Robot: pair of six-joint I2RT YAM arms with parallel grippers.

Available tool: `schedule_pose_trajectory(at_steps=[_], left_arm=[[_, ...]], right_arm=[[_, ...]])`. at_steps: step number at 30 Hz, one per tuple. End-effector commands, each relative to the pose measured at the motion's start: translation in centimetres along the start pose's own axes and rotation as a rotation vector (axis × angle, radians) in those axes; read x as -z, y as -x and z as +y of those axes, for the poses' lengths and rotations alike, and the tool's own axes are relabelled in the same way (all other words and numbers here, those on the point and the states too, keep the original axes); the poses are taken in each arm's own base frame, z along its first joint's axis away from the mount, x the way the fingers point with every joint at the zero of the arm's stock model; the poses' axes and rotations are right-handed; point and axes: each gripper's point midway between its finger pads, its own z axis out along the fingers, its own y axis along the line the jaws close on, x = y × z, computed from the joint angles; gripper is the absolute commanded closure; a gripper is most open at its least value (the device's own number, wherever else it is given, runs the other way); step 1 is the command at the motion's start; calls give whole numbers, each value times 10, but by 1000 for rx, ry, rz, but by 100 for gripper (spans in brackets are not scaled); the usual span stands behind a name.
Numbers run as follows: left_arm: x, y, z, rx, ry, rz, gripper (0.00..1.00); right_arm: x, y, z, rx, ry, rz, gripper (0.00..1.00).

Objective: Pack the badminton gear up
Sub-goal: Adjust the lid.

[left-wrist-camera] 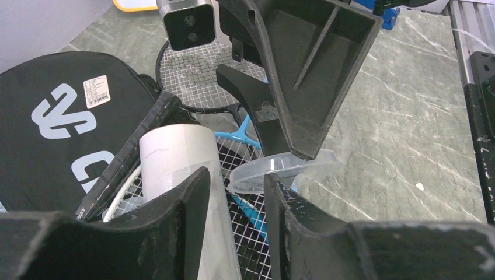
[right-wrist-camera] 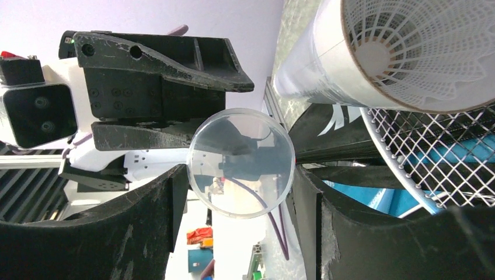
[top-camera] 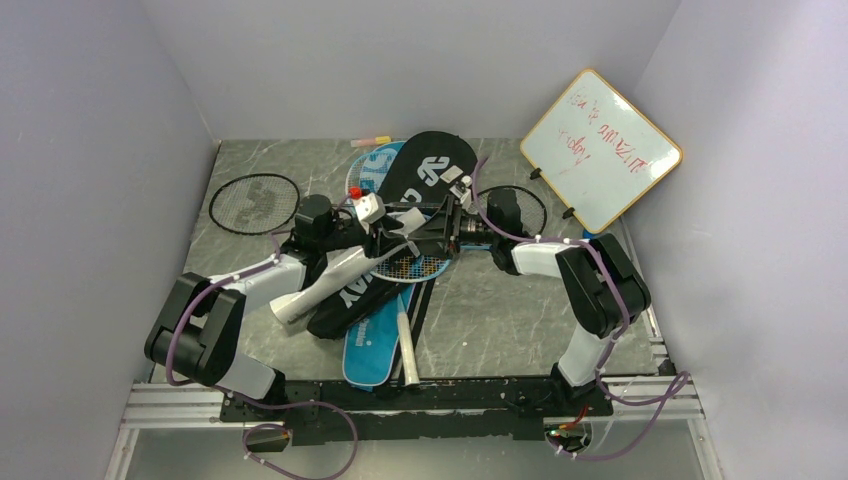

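Note:
My right gripper [right-wrist-camera: 239, 195] is shut on a clear round cap [right-wrist-camera: 240, 163], pinched edge to edge between its fingertips. The cap [left-wrist-camera: 292, 166] hangs just beyond my left gripper [left-wrist-camera: 236, 198], whose jaws stand apart, open. The white tube [left-wrist-camera: 172, 157] lies beneath its left finger, across a light-blue racket [left-wrist-camera: 251, 216] resting on the black bag [left-wrist-camera: 52, 128]. A white shuttlecock [right-wrist-camera: 420, 46] sits inside the tube's open end. Both grippers [top-camera: 392, 238] [top-camera: 440, 228] meet mid-table over the black bag [top-camera: 440, 165] and the blue bag [top-camera: 372, 345].
A black-framed racket [top-camera: 255, 203] lies flat at the back left. Another racket head [top-camera: 520, 205] shows behind the right arm. The orange-rimmed whiteboard [top-camera: 600, 150] leans at the back right. A white racket handle [top-camera: 405, 345] points toward the near edge.

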Motion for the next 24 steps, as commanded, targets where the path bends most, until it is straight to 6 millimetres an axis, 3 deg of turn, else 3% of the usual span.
schedule_pose_trajectory(at_steps=[1,7,12,18,24], left_arm=[[-1,24,1,-66,-24,-41,60],[-2,28,-3,-77,-55,-41,94],[-3,24,6,-48,-26,6,95],[-6,17,14,20,-6,82,95],[-2,16,28,87,82,163,95]], right_arm=[[1,-4,27,70,69,19,34],[0,-6,25,66,68,30,31],[1,-3,20,68,33,7,13],[6,3,19,136,-40,-28,7],[20,23,24,334,-213,-135,4]])
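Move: The clear lid, held in the right hand's fingers, has its middle barely 1 cm to the left of that hand, level with it in reach and height. From the left hand it lies about 3 cm back, 3 cm right and 1 cm lower. The white tube's mouth is about 6 cm ahead of the lid and some 9 cm below it. The blue-rimmed racket head lies roughly 13 cm straight under the lid. The lid's forward rim is pinched between the left fingers, which close from about half open while that hand stays in place. The right fingers then spread wide and let go of the lid, that hand easing about 1 cm right and rolling some 10 degrees. Lastly the left hand carries the lid forward about 1.5 cm and up 1 cm, tilting slightly. ##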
